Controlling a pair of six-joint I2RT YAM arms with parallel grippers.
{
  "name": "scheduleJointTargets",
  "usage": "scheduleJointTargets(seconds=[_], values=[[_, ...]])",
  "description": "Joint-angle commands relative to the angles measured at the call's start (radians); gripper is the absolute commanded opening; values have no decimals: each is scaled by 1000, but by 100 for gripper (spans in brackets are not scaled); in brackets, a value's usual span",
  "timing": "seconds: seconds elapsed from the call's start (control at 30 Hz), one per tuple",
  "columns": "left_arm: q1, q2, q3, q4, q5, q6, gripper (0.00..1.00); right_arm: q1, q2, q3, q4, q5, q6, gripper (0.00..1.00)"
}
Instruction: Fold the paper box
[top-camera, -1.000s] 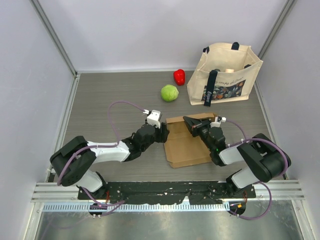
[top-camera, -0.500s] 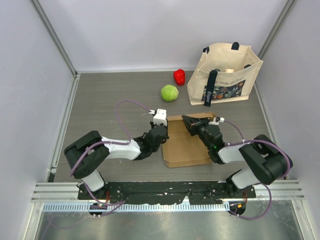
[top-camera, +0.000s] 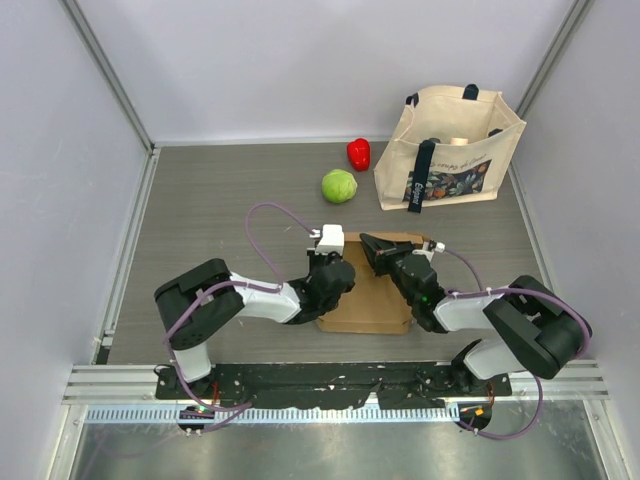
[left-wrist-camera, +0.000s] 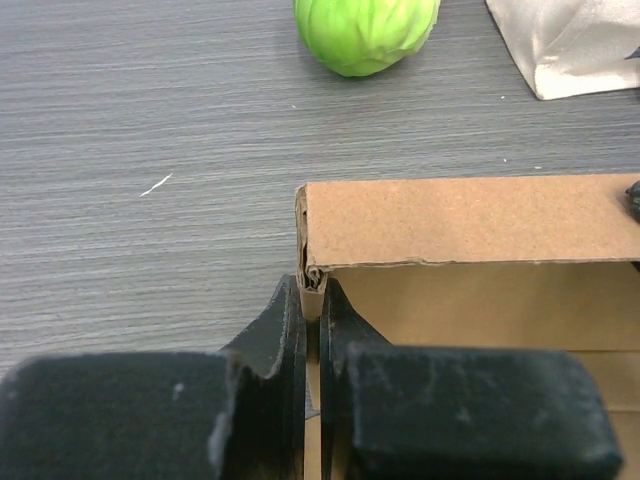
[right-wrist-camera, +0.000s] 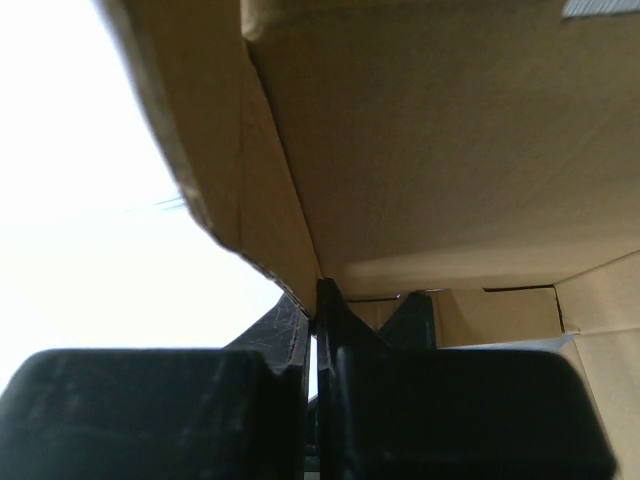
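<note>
The paper box (top-camera: 370, 308) is brown corrugated cardboard lying partly folded between my two arms, near the table's front. My left gripper (top-camera: 341, 268) is shut on the box's upright left wall, just below its back left corner (left-wrist-camera: 312, 285). The box's back wall (left-wrist-camera: 460, 220) stands upright across the left wrist view. My right gripper (top-camera: 370, 245) reaches in from the right and is shut on the edge of a raised cardboard panel (right-wrist-camera: 318, 300). The box's inner faces (right-wrist-camera: 430, 150) fill the right wrist view.
A green cabbage (top-camera: 339, 186) and a red pepper (top-camera: 358, 153) lie behind the box. The beige tote bag (top-camera: 452, 150) stands at the back right. Grey walls close off the table's left, right and back sides.
My left gripper has moved right to the box's left wall and closed on it. The box has shifted slightly left and looks about as wide from above. The right gripper stayed shut and shifted slightly left.
</note>
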Motion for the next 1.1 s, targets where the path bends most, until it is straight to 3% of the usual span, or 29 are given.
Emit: scheduleJointTargets(seconds=[0.0,0.07,0.13,0.2,0.37,0.43,0.5,0.63,0.73,0.87,0.97,1.07], values=[[11,-25,-97,134,99,105,0,27,-3,-14,-1,-13,0,1],[14,-50,-113,128,122,102,1,28,-7,-16,-5,-9,0,1],[17,-68,-120,111,137,77,13,30,-10,-17,-1,-4,4,1],[21,-77,-123,117,156,79,15,30,-16,-17,4,-2,10,1],[20,1,-6,-67,20,45,0,30,-25,-10,-5,-7,39,1],[17,61,78,-256,-122,-72,0,31,-36,-8,-16,-2,44,1],[17,100,116,-323,-166,-108,0,34,-45,-3,-42,7,42,1],[17,88,130,-345,-159,-142,0,36,-49,1,-55,14,38,1],[17,17,55,-202,-47,-79,0,36,-45,-8,-42,22,27,1],[17,-105,-68,-54,138,2,35,36,-40,-14,-35,27,10,1],[17,-215,-148,-12,206,17,51,34,-36,-13,-19,21,-10,4],[20,-333,-226,-7,288,14,56,31,-37,-5,-8,8,-48,11]])
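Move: The left hand's shut fingers are already on the box's far left corner, right at the hand point. From there the cabbage sits about 12 cm ahead, 1 cm right and 5 cm lower, with the red pepper roughly 18 cm ahead, 5 cm right and also 5 cm lower. The right hand pinches the far flap; that corner lies some 6 cm to its left, level with it fore and aft, about 3 cm below. Left fingers nudge forward about 1.5 cm at the corner, then open and back off some 5 cm, left and down. ##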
